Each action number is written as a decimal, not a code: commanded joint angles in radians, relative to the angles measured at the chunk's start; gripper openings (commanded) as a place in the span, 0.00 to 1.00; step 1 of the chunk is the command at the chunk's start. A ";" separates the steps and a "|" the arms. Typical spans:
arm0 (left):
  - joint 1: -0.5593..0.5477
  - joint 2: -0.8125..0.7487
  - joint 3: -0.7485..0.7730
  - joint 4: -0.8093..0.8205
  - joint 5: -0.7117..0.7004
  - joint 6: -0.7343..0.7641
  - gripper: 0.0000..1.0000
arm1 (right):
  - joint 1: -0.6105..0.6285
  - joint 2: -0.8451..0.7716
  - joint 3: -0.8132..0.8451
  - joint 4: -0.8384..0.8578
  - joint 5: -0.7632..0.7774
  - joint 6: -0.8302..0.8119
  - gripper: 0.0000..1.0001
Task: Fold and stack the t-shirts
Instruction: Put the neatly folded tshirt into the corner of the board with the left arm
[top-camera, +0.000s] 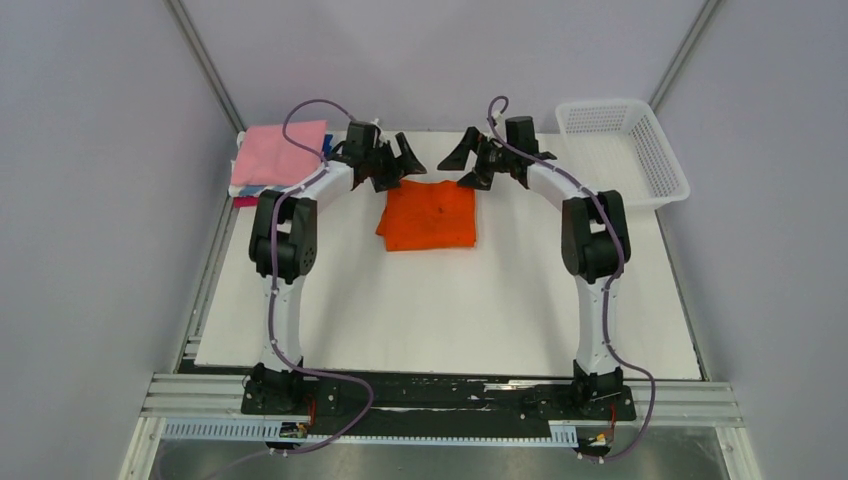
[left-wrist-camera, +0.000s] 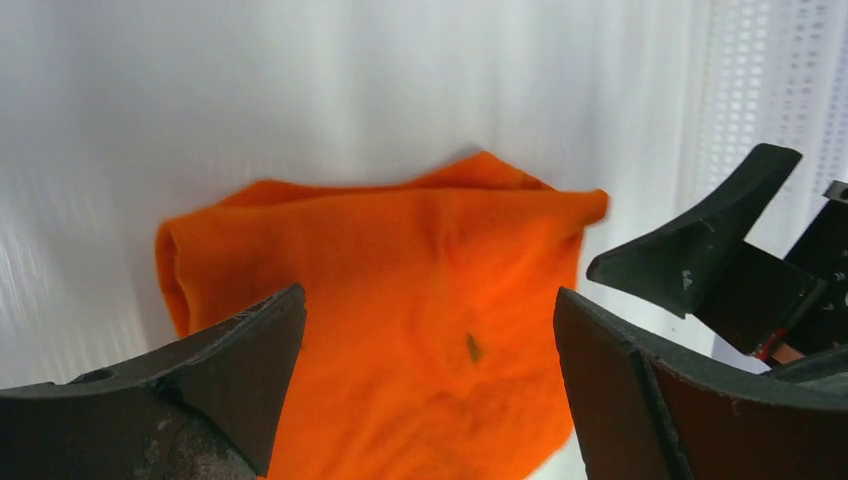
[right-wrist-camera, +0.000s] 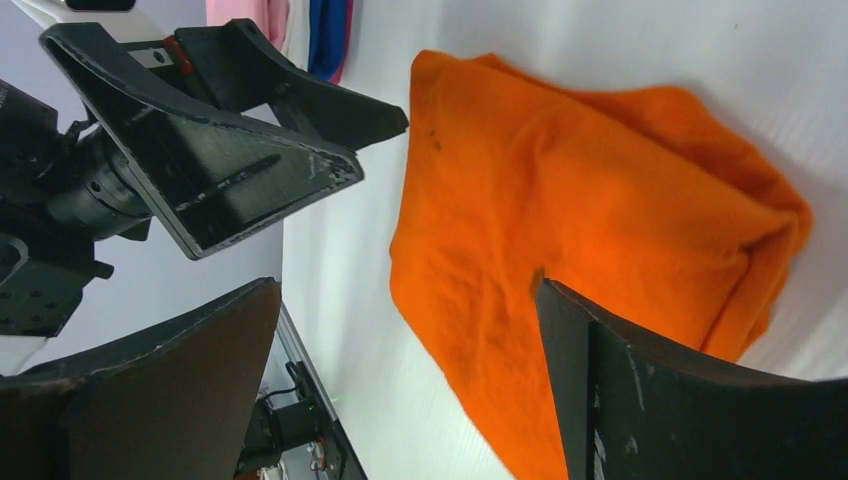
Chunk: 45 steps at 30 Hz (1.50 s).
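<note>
A folded orange t-shirt (top-camera: 430, 215) lies flat on the white table, just in front of both grippers. My left gripper (top-camera: 400, 168) hovers open over its far left corner and my right gripper (top-camera: 466, 166) hovers open over its far right corner. Neither holds any cloth. The left wrist view shows the orange t-shirt (left-wrist-camera: 400, 260) below my left gripper (left-wrist-camera: 430, 300), whose jaws stand wide apart. Through my right gripper (right-wrist-camera: 408, 290), also spread wide, the orange t-shirt (right-wrist-camera: 600, 190) shows. A stack of folded t-shirts (top-camera: 280, 152), pink on top with blue and magenta edges beneath, sits at the far left.
A white mesh basket (top-camera: 660, 160) stands at the far right corner. The table's white surface (top-camera: 440, 310) stretches between the arms toward the near edge. Grey walls enclose the sides and back.
</note>
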 joint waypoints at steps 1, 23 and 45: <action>0.018 0.143 0.102 -0.038 0.013 -0.023 1.00 | -0.021 0.148 0.118 0.039 0.069 0.056 1.00; -0.054 -0.261 -0.559 -0.011 -0.126 0.006 1.00 | 0.006 -0.120 -0.494 0.011 0.160 -0.040 1.00; -0.147 -0.891 -0.880 -0.114 -0.288 -0.084 1.00 | 0.182 -0.642 -0.927 0.150 0.085 0.012 1.00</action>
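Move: Below and behind both open hands lies the folded orange t-shirt: its middle is about 7 cm back, 5 cm right and 8 cm below the left hand, and some 7 cm back, 6 cm left and 10 cm below the right. The pink-topped stack sits roughly 25 cm left of the left hand and 6 cm farther out. The white basket stands about 33 cm right of the right hand, 8 cm farther out. Dropping about 5 cm (left) and 8 cm (right) while edging forward, both wide-open hands come down onto the far part of the t-shirt, then drag it back towards the bases, the left for roughly 16 cm, the right a bit less. Both then lift off some 8 cm, still travelling back over the cloth, fingers open throughout. ##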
